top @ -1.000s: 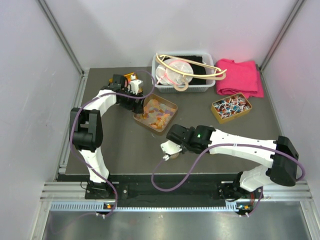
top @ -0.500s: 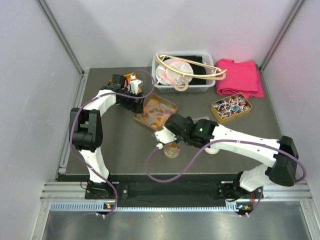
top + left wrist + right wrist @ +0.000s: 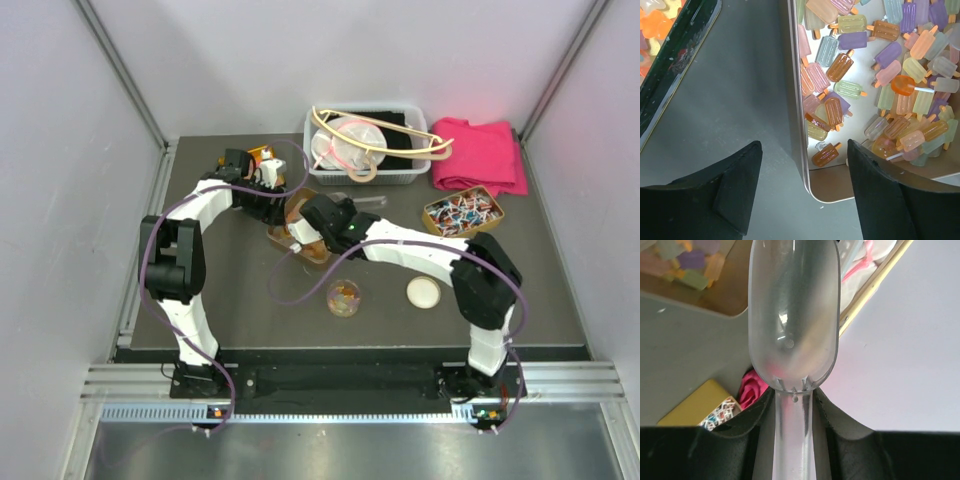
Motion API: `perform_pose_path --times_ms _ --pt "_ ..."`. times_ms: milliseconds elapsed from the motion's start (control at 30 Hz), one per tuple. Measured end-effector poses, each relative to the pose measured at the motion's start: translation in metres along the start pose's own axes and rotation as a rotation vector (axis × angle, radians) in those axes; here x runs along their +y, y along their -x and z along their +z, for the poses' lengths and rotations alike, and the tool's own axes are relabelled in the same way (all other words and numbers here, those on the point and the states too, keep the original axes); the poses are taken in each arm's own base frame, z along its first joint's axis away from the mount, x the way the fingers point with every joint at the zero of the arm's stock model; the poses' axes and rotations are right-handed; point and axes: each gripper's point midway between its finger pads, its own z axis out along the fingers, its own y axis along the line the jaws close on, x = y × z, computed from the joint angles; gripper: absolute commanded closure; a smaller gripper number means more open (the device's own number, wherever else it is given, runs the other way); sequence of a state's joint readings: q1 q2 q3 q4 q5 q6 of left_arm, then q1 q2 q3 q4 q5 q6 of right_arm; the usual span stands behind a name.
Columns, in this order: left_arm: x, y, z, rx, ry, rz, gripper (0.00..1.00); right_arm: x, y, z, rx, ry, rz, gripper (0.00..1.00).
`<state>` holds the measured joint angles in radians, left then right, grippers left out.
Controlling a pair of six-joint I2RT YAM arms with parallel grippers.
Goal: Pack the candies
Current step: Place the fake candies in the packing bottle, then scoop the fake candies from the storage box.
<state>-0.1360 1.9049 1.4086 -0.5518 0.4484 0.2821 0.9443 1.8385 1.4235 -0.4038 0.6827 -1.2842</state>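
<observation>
The candies (image 3: 880,80) are small translucent ice-lolly shapes in orange, pink, purple and pale green, heaped in a metal tray (image 3: 796,100). My left gripper (image 3: 802,195) is open, one finger outside the tray's near corner and the other over its inside. My right gripper (image 3: 794,415) is shut on the handle of a clear plastic scoop (image 3: 792,315), whose bowl is empty. In the top view the right gripper (image 3: 312,228) hangs over the tray, close to the left gripper (image 3: 274,205). A small clear cup (image 3: 343,297) holding a few candies stands nearer the arm bases.
A round pale lid (image 3: 423,292) lies right of the cup. A gold tin of wrapped sweets (image 3: 462,213), a pink cloth (image 3: 480,155) and a white bin (image 3: 365,145) with hangers stand at the back right. A dark container of orange pieces (image 3: 655,25) lies left of the tray.
My right arm has swung with the scoop from the cup back over the tray, uncovering the cup and lid. The left jaws have narrowed slightly around the tray corner.
</observation>
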Motion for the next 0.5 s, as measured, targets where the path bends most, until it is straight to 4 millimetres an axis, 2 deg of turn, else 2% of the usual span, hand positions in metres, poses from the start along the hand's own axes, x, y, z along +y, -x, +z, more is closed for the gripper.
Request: perform_pose_path --times_ms 133,300,433,500 --pt "0.000 0.001 0.000 -0.005 0.001 0.003 0.37 -0.006 0.008 0.022 0.028 -0.006 -0.034 1.00" --pt "0.000 0.002 0.000 -0.008 -0.002 0.004 0.43 0.003 0.013 0.046 0.057 0.023 -0.088 1.00" --pt "0.000 0.002 0.000 -0.010 -0.005 0.008 0.54 0.009 0.013 0.061 0.080 0.045 -0.114 1.00" --pt "0.000 0.002 0.001 -0.012 -0.008 0.008 0.57 0.012 0.011 0.067 0.095 0.053 -0.123 1.00"
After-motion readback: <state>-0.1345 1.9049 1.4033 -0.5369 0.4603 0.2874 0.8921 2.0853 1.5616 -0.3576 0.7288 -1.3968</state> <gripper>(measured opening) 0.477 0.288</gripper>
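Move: The candy box, full of fake candies, has its middle about 7 cm left of the right hand, 4 cm nearer the base and 15 cm below; that hand already holds the clear scoop, its bowl pointing left. The packing bottle stands some 20 cm back and 13 cm lower, the white basket 15 cm ahead and 6 cm right, the orange-candy tray 10 cm ahead and 20 cm left. From the left hand, the box's middle lies 8 cm right, 4 cm back and 4 cm below. The scoop is lowered towards the candies over the box's far right part: the right hand carries it about 5 cm down and 5 cm forward, mostly forward at first, then more steeply down, rolling some 10 degrees so the bowl end dips, its grip kept. At the box's left wall the left hand stays put and narrows its open fingers astride the rim. ##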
